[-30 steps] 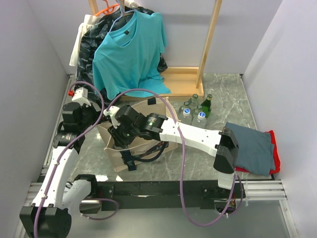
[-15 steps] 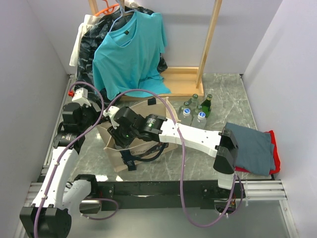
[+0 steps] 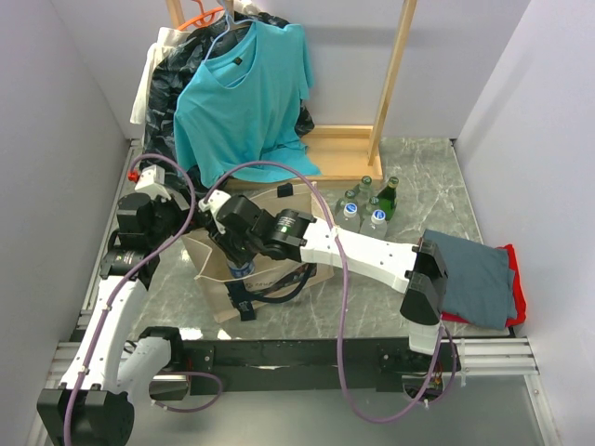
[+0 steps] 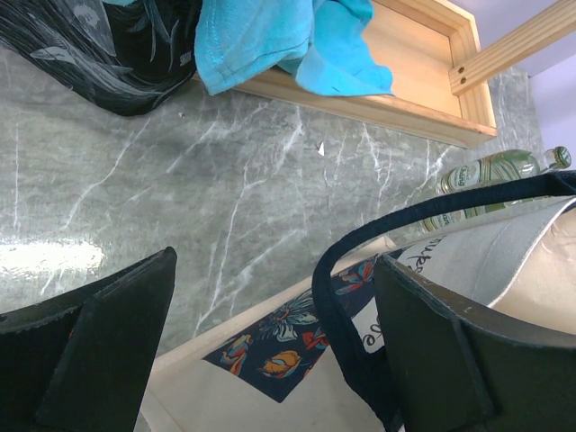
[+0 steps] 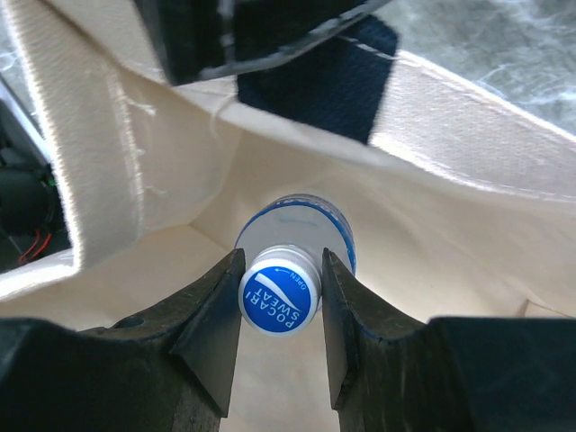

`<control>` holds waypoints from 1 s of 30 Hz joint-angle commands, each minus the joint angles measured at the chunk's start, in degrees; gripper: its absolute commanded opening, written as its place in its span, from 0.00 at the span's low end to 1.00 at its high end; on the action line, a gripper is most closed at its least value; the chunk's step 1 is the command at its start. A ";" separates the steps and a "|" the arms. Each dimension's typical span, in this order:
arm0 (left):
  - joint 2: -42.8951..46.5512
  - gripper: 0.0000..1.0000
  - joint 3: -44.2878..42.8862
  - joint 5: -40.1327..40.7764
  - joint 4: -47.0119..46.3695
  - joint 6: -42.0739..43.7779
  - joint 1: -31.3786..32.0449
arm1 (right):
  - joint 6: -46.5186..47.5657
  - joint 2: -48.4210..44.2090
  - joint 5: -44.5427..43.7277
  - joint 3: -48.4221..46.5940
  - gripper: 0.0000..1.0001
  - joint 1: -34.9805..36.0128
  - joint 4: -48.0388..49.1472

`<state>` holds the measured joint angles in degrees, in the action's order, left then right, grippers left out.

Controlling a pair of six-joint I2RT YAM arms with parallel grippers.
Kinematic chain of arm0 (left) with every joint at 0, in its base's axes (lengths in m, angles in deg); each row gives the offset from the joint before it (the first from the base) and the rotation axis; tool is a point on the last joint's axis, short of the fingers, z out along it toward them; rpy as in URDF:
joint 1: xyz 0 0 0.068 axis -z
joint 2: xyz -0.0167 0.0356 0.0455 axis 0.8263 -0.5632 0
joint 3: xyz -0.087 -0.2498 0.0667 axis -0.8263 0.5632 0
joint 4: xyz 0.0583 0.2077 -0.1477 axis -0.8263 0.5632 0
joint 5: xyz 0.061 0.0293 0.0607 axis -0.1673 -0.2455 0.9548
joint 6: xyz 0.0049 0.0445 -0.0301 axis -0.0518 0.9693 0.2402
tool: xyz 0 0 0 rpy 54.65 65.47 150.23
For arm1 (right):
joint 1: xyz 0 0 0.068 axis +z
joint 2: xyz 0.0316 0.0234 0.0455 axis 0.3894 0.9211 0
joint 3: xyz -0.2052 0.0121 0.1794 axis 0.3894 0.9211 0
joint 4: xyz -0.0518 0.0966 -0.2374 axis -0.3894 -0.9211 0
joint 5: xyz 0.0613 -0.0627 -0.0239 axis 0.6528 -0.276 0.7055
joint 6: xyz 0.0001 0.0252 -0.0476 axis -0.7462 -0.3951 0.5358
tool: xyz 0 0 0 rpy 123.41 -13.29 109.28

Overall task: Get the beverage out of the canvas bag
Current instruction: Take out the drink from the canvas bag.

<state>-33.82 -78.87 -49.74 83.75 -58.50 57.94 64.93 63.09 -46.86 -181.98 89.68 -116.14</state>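
Note:
The beige canvas bag with black straps stands upright at the table's near left. My right gripper reaches down into its mouth. In the right wrist view the right gripper is shut on the blue "Pocari Sweat" cap of the beverage, a clear bottle hanging upright between the bag's cream inner walls. My left gripper stands open at the bag's left rim. The flower-printed side and a black strap lie between its fingers. In the top view the left gripper is at that rim.
Several bottles stand behind the bag to the right, one of them green. A teal T-shirt and dark garments hang on a wooden rack at the back. Folded grey and red clothes lie at the right edge.
My right gripper has moved a little sideways with the bottle; its blue label now shows at the bag's mouth in the top view. The left arm has not moved.

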 commanded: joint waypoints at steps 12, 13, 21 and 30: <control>0.46 0.96 0.57 -1.01 -0.78 1.34 0.07 | 2.01 -5.96 -6.41 -9.48 0.00 -2.60 6.45; 0.46 0.96 0.66 -0.83 -0.78 1.42 0.07 | 2.01 -5.95 -6.41 -9.92 0.00 -2.69 6.19; 0.37 0.96 0.83 -1.44 -1.92 0.63 0.07 | 1.93 -7.71 -6.77 -10.19 0.00 -3.04 6.27; 0.02 0.96 0.57 -1.71 -2.18 0.37 0.07 | 1.49 -10.17 -7.29 -12.30 0.00 -3.22 2.85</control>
<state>-33.91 -78.37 -50.17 82.90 -58.53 57.94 66.11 60.38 -52.21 -187.93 86.99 -117.60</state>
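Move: The right hand already grips the last beverage by its cap, inside the canvas bag. The bag's middle is about 7 cm to the right of that hand, 2 cm ahead and 9 cm down. The place it is bound for is beside the bottles on the table, roughly 31 cm right, 11 cm ahead and 11 cm down; the green bottle is some 36 cm right and 16 cm ahead. From the left hand, those bottles lie about 41 cm right and 2 cm ahead. Up and forward goes the right hand, still pinching the beverage by its cap between both fingers: nearly 4 cm forward towards the bag's far rim, with the rise setting in soon after, then almost straight up with a little drift right, some 6 cm of lift in all. The fingertips swing a few degrees upward and their grip stays the same. ##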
